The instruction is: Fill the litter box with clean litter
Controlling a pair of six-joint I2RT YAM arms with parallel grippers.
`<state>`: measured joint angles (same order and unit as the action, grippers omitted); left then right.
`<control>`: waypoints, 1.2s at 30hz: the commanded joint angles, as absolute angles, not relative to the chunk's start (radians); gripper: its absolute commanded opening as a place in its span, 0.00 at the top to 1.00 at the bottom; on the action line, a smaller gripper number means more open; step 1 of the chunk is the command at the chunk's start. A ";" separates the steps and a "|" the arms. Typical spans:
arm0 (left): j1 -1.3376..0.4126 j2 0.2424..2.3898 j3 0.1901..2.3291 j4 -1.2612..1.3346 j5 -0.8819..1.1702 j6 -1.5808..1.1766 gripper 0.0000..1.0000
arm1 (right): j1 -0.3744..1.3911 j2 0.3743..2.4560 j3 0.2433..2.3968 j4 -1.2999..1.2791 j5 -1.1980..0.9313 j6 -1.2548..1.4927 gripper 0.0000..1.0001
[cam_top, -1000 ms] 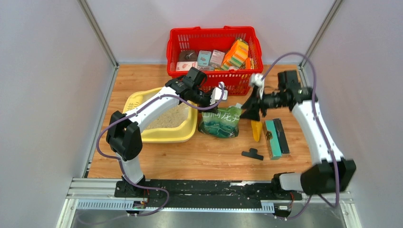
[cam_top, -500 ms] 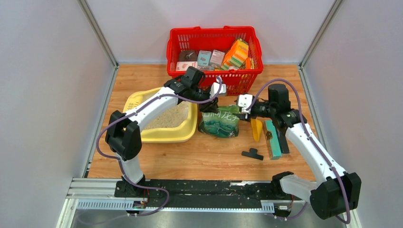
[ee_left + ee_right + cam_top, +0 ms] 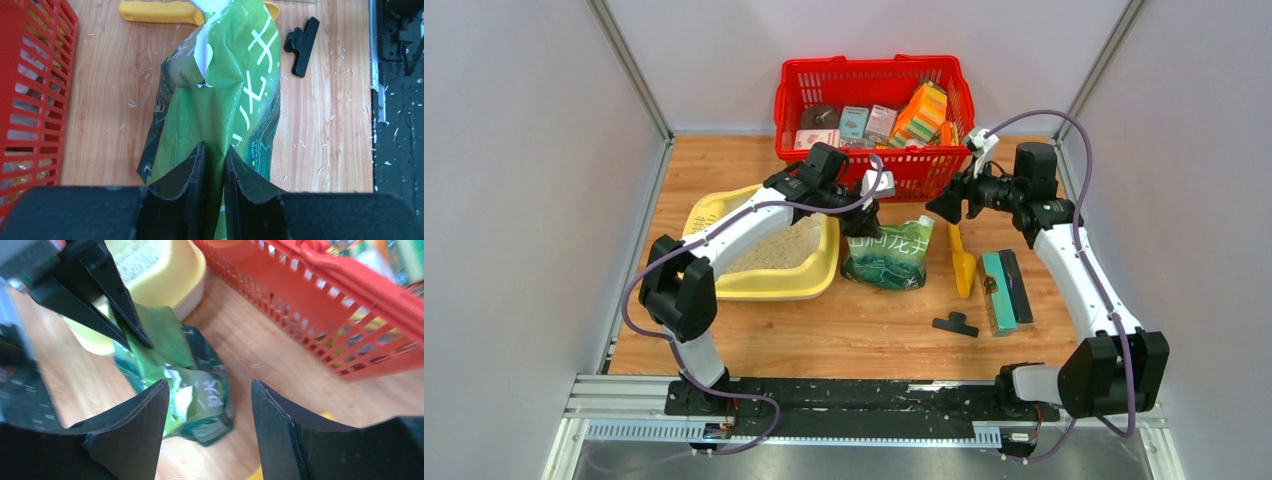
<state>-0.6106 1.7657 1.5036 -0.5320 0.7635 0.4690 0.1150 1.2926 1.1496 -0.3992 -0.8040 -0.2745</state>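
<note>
The pale-yellow litter box [image 3: 769,290] lies left of centre, and beige clean litter [image 3: 774,250] covers part of its floor. To its right a green bag [image 3: 887,252] with a torn top stands slumped on the wood. My left gripper [image 3: 861,212] [image 3: 215,147] is shut on a fold of the green bag [image 3: 235,75], with the film pinched between its fingers. Farther right, my right gripper [image 3: 949,205] [image 3: 209,382] hangs open above the table beside the bag [image 3: 167,332], holding nothing. The litter box's corner [image 3: 170,275] shows in the right wrist view.
A red mesh basket [image 3: 874,110] full of packages stands at the back, close behind both grippers. Right of the bag lie a yellow scoop [image 3: 962,265], a black clip [image 3: 955,324] and a teal block [image 3: 997,290]. Loose grains speckle the wood.
My right gripper dipped to the bag's top half a second ago, then drew back up and right toward the basket, opening wider. The left gripper stayed almost in place at the bag.
</note>
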 commanded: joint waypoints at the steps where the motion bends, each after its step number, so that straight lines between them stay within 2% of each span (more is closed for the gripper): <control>1: -0.595 1.689 1.462 -0.439 0.733 0.332 0.75 | 0.103 1.298 1.186 -0.446 -0.913 0.110 0.35; 8: -0.595 1.678 1.434 -0.373 0.724 0.235 0.75 | 0.094 1.417 1.221 -0.552 -1.055 0.167 0.33; 17: -0.595 1.654 1.404 -0.345 0.726 0.207 0.75 | 0.101 1.480 1.220 -0.526 -1.049 0.218 0.39; 20: -0.592 1.646 1.390 -0.337 0.729 0.196 0.75 | 0.109 1.486 1.209 -0.526 -1.048 0.225 0.49; 21: -0.592 1.641 1.385 -0.334 0.729 0.193 0.75 | 0.110 1.488 1.206 -0.523 -1.048 0.230 0.56; 22: -0.591 1.641 1.384 -0.330 0.729 0.190 0.75 | 0.112 1.488 1.201 -0.525 -1.046 0.233 0.60; 24: -0.583 1.640 1.378 -0.321 0.729 0.181 0.75 | 0.109 1.493 1.203 -0.551 -1.039 0.232 0.63; 27: -0.577 1.637 1.374 -0.316 0.732 0.176 0.75 | 0.110 1.496 1.200 -0.568 -1.039 0.238 0.61; 29: -0.575 1.638 1.374 -0.313 0.735 0.175 0.75 | 0.110 1.497 1.193 -0.557 -1.051 0.251 0.70; 33: -0.571 1.629 1.373 -0.318 0.738 0.176 0.73 | 0.103 1.519 1.180 -0.516 -1.080 0.331 0.96; 34: -0.569 1.626 1.370 -0.321 0.741 0.181 0.71 | 0.100 1.532 1.174 -0.500 -1.097 0.398 1.00; 36: -0.569 1.602 1.353 -0.342 0.750 0.224 0.69 | 0.081 1.551 1.173 -0.473 -1.164 0.464 1.00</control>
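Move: The free torn corner of the litter bag's mouth is just below my open right hand, about 3 cm back, 3 cm left and 4 cm down. The bag's body sits some 10 cm back and 8 cm left, with the yellow scoop about 10 cm back and 8 cm right. The red basket is roughly 19 cm ahead and 11 cm left. From my left hand, already pinching the mouth's other side, that corner is about 9 cm right and 2 cm ahead, nearly level. I bring my right hand down about 4 cm and some 3 cm back and left onto the free corner of the bag's mouth, rolling the wrist roughly 50 degrees about the fingers' own line so its forward side tips down. Once nearly there, I shut the fingers from well open and pinch the thin film by the white tear. My left hand stays put, keeping its pinch and turning about 10 degrees counter-clockwise. ##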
